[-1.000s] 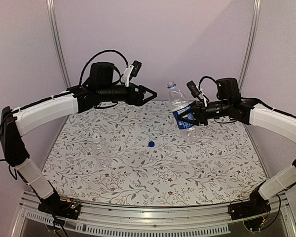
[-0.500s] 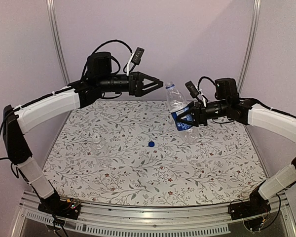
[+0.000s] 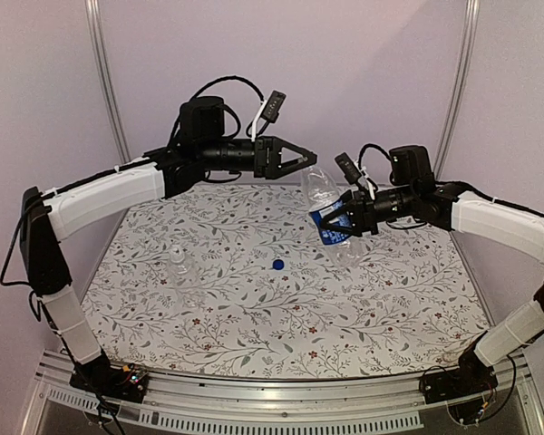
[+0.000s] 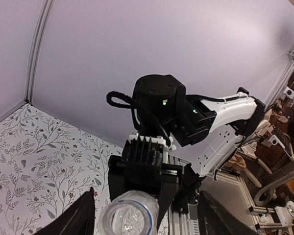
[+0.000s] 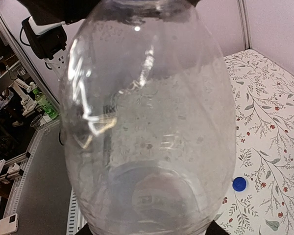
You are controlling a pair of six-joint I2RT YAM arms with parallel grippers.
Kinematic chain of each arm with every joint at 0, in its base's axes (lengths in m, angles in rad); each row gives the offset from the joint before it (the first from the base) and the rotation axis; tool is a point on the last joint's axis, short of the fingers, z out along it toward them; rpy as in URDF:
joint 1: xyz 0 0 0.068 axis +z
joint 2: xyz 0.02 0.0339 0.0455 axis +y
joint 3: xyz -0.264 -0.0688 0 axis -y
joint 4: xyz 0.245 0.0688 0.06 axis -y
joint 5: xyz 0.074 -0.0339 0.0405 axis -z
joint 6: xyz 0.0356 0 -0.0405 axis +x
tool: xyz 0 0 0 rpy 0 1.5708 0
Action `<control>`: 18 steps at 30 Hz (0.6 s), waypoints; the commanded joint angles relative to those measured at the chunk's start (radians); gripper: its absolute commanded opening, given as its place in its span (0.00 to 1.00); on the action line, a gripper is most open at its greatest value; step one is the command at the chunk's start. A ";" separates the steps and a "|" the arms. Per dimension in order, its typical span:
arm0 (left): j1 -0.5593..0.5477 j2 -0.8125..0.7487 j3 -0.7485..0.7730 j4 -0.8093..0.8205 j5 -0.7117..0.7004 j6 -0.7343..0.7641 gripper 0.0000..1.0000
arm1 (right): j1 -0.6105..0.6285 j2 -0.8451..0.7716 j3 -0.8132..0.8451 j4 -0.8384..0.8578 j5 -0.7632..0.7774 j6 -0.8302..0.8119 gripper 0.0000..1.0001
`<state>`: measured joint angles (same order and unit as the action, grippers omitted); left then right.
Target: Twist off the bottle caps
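Note:
My right gripper is shut on the taller bottle at its blue-and-white label and holds it tilted above the table. The clear bottle fills the right wrist view. Its mouth has no cap, only a blue ring. My left gripper stands open with a finger on each side of that mouth, apart from it. The bright blue cap lies on the table, and also shows as the blue cap beside the held bottle. The shorter bottle stands upright at the left with its pale cap on.
The patterned table has a metal rail along its front edge. Lilac walls and upright poles close in the back and sides. Through the left wrist view the right arm's black gripper body sits just behind the bottle.
My left gripper has swung right and up to the held bottle's top and narrowed a little. The right arm has tilted the bottle slightly toward the left.

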<state>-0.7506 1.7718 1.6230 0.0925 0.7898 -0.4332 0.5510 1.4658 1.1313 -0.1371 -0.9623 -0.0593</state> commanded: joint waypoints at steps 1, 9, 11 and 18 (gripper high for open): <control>-0.013 0.018 0.025 0.012 0.009 0.009 0.66 | 0.007 0.006 0.015 0.012 -0.021 0.001 0.44; -0.018 0.042 0.042 -0.020 0.018 0.021 0.52 | 0.008 0.002 0.015 0.008 -0.014 -0.003 0.44; -0.018 0.044 0.043 -0.020 0.018 0.023 0.49 | 0.007 0.001 0.015 0.005 -0.013 -0.004 0.44; -0.018 0.055 0.043 -0.026 0.033 0.027 0.38 | 0.007 -0.006 0.019 -0.002 -0.001 -0.007 0.44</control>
<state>-0.7528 1.8034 1.6466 0.0860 0.7963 -0.4152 0.5518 1.4658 1.1313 -0.1493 -0.9684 -0.0662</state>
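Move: The open mouth of the bottle, held tilted in the right hand, lies just off the left fingertips: about 1 cm farther right, 1 cm ahead and 1 cm down. From the right hand, the mouth is some 6 cm left, 3 cm ahead and 11 cm up. The blue cap is on the table, roughly 5 cm left of the left hand, 2 cm ahead and 37 cm down; the clear bottle stands about 31 cm left of that hand, 7 cm back, its middle 28 cm below. The left hand, fingers pointing right, eases only about 1 cm right and down with a touch forward, centring its tips on the bottle's open mouth while its fingers close from nearly three quarters open to about two fifths, one on either side of the rim; whether they touch it yet can't be told. The right hand stays in place and keeps its hold round the label, mouth tilted up towards the left gripper, with neither wrist turning. ##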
